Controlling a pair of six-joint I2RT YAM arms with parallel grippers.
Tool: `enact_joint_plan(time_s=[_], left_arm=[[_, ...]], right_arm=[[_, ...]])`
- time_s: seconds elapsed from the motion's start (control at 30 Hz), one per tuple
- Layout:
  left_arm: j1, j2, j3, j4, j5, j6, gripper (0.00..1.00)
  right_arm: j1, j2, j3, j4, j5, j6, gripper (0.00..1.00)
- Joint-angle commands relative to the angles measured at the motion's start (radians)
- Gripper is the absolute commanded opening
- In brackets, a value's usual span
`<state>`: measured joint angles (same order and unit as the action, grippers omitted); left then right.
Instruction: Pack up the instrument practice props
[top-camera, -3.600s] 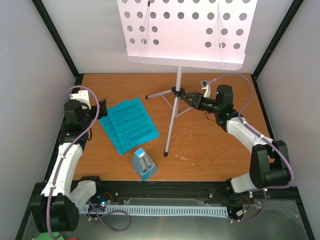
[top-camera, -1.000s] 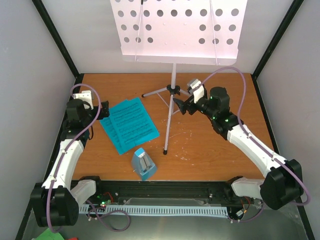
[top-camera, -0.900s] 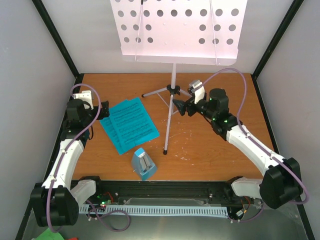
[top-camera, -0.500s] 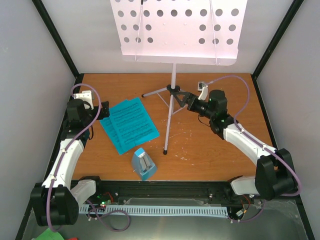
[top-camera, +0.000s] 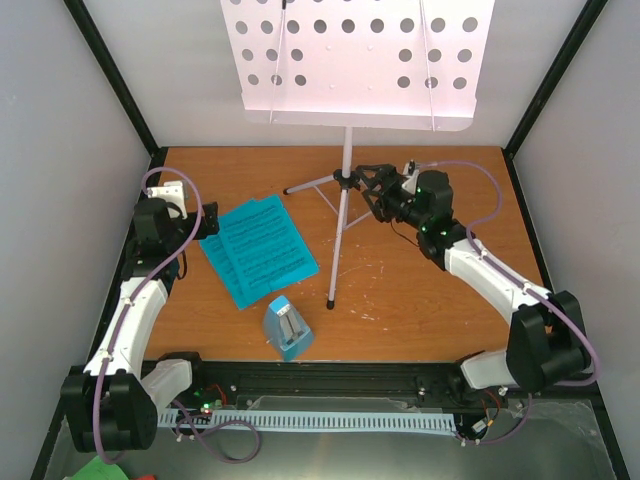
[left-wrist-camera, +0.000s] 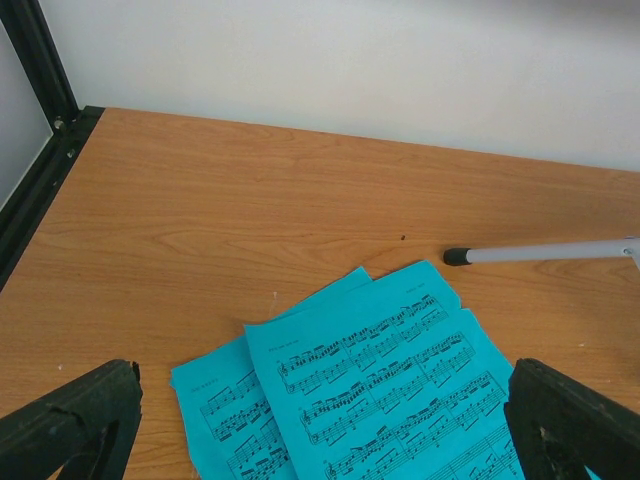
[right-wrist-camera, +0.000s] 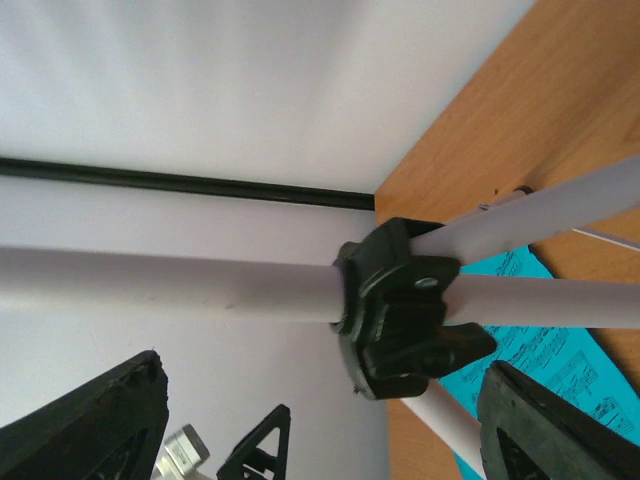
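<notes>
The grey tripod music stand stands at the back of the table, its perforated desk high above. My right gripper is open at the stand's black leg hub, one finger either side and clear of it; its fingertips show no contact. Bright-blue sheet-music pages lie overlapped left of centre. My left gripper hovers open over their left edge, the pages between its spread fingers. The light-blue metronome stands upright near the front edge.
Grey walls and black frame posts close in the wooden table on three sides. One tripod leg reaches forward to a foot beside the pages; another leg's foot lies just beyond them.
My right gripper has rolled over and pushed left and back to the stand's hub, its jaws widening. The stand stood further right several seconds ago. The left arm has stayed still.
</notes>
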<state>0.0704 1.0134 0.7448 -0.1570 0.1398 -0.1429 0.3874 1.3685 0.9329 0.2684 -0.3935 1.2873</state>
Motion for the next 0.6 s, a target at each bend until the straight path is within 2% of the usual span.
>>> enact_joint_plan(time_s=[0.0, 0.37, 0.47, 0.57], left_arm=[[0.003, -0.004, 0.013, 0.01, 0.003, 0.003, 1.0], [0.003, -0.004, 0.014, 0.01, 0.0, 0.005, 1.0], [0.003, -0.002, 0.014, 0.01, 0.001, 0.005, 0.99], [0.003, -0.001, 0.014, 0.01, 0.001, 0.005, 0.99]], right_arm=[[-0.001, 0.052, 0.029, -0.049, 0.02, 0.156, 0.82], [-0.002, 0.135, 0.036, -0.006, -0.008, 0.232, 0.72], [-0.002, 0.134, 0.036, -0.01, -0.005, 0.233, 0.62], [-0.002, 0.131, 0.035, -0.015, 0.006, 0.23, 0.48]])
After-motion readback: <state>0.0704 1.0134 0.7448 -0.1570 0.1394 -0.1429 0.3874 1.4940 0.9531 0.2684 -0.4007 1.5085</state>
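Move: The black clamp where the music stand's legs join lies about 5 cm ahead of the right hand, 6 cm to its left and some 4 cm below it. The sheet music lies flat on the table, roughly 3 cm ahead of that hand, 36 cm to its left and 27 cm down; the stand's near foot is about 15 cm back, 14 cm left and 27 cm down. From the left hand the clamp is some 48 cm to the right, 9 cm ahead and about level. The right hand sinks about 5 cm while easing some 2 cm forward and slightly left towards the black clamp of the music stand, its fingers tipping down by roughly 15 degrees so that the clamp's knob comes to lie in view between the fingertips. The fingers, nearly wide open at first, narrow slowly and then faster to about half open around the clamp's knob; whether they already touch it can't be made out. ##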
